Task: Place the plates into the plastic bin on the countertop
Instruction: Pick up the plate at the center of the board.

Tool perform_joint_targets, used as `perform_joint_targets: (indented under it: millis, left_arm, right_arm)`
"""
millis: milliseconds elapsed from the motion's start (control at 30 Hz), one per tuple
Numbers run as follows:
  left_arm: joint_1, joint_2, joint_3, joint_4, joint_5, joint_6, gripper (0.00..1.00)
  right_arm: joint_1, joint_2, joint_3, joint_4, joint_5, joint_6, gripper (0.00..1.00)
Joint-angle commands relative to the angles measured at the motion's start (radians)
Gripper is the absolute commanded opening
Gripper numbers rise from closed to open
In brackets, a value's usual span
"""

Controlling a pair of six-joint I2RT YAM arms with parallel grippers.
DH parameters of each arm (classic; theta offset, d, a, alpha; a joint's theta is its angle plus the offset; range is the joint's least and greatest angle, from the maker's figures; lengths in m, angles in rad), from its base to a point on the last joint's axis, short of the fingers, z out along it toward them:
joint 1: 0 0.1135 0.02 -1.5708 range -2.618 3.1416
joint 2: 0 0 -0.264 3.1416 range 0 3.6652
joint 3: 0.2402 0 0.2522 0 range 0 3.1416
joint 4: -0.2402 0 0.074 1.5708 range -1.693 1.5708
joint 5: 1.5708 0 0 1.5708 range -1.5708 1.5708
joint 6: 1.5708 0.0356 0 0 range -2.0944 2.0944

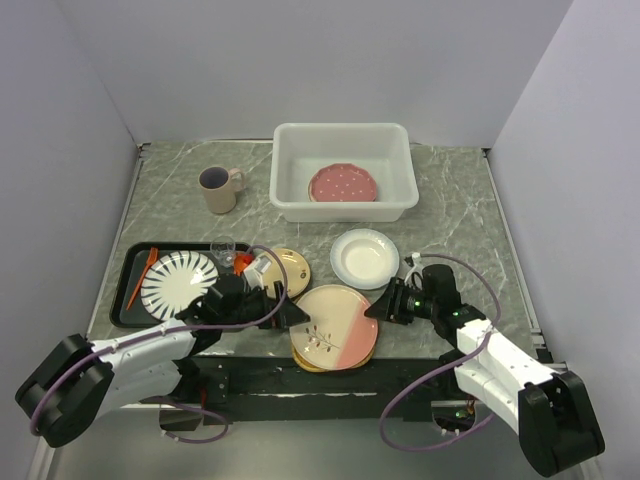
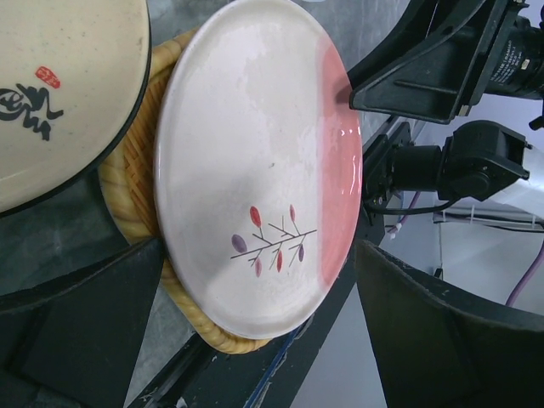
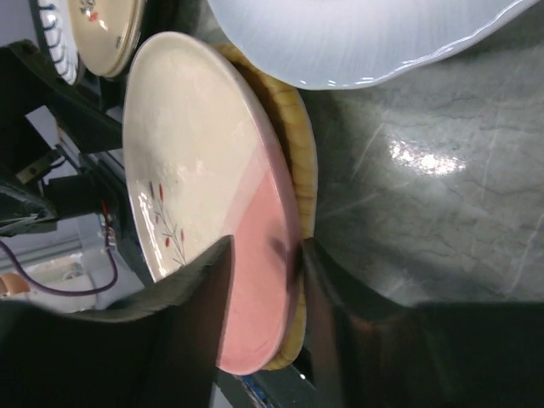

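Observation:
A cream-and-pink plate point(image 1: 335, 322) with a sprig drawing lies on a yellow ribbed-rim plate point(image 2: 127, 200) at the countertop's point(image 1: 455, 210) near edge. My right gripper point(image 1: 378, 305) reaches it from the right. In the right wrist view its jaws point(image 3: 268, 242) straddle the pink rim, half closed, with a gap still showing. My left gripper point(image 1: 290, 315) is open wide at the plate's left edge, holding nothing point(image 2: 263, 340). The plastic bin point(image 1: 340, 130) stands at the back with a pink dotted plate point(image 1: 343, 183) inside.
A white scalloped plate point(image 1: 365, 257) and a tan plate point(image 1: 288, 268) lie just behind the stack. At the left, a black tray point(image 1: 130, 300) carries a white striped plate point(image 1: 178, 282) and an orange utensil point(image 1: 142, 272). A mug point(image 1: 220, 188) stands left of the bin.

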Motion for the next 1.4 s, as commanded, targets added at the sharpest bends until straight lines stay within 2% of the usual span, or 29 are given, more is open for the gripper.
perform_joint_targets:
  millis: [0,200,500,800,1033,1133,1233,1267,1300,1367]
  left_arm:
    - [-0.013,0.018,0.009,0.063,-0.007,-0.018,0.99]
    - [-0.024,0.036,0.022,0.078,-0.013,-0.023,0.99]
    - [-0.036,0.073,0.030,0.104,-0.021,-0.030,0.99]
    - [-0.056,0.095,0.056,0.123,-0.029,-0.036,0.99]
    - [-0.062,0.055,0.071,0.092,-0.061,-0.040,0.99]
    - [-0.064,0.039,0.082,0.071,-0.072,-0.033,0.99]
    - [-0.064,0.032,0.085,0.066,-0.075,-0.035,0.99]
    - [-0.064,0.032,0.085,0.068,-0.075,-0.033,0.99]
    - [-0.064,0.030,0.088,0.066,-0.075,-0.032,0.99]
    - [-0.064,0.030,0.093,0.060,-0.075,-0.030,0.99]
  right_arm:
    - [0.005,-0.009,0.004,0.025,-0.072,0.004,0.41]
    - [0.005,-0.063,-0.016,0.116,-0.164,0.061,0.36]
    - [0.005,-0.120,-0.036,0.171,-0.240,0.091,0.34]
    - [0.006,-0.092,-0.065,0.263,-0.298,0.121,0.35]
    - [0.006,-0.062,-0.067,0.283,-0.309,0.116,0.35]
    - [0.006,-0.062,-0.065,0.283,-0.306,0.116,0.29]
    - [0.008,-0.063,-0.064,0.286,-0.307,0.116,0.17]
    - [0.008,-0.068,-0.061,0.285,-0.303,0.116,0.05]
    - [0.008,-0.069,-0.059,0.282,-0.303,0.114,0.00]
    - [0.006,-0.075,-0.059,0.279,-0.301,0.116,0.00]
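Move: The center plate lies on its woven board between my hands: its middle is some 8 cm left of my right hand, 4 cm back and a little below. From my left hand it is about 9 cm right, 6 cm back and 4 cm down. The white plate sits roughly 12 cm ahead of my right hand, barely left; the small beige plate some 7 cm ahead of my left hand and 3 cm left. With the plate's pink rim already between my partly closed right fingers, I raise my right hand about 3 cm while easing it back and left some 2 cm each, rolling it roughly 15 degrees so its fingertips tilt up. Then it holds there and the fingers close to pinch the rim. My left hand, kept wide open at the opposite rim, dips about a centimetre, edges inward and comes back up. ##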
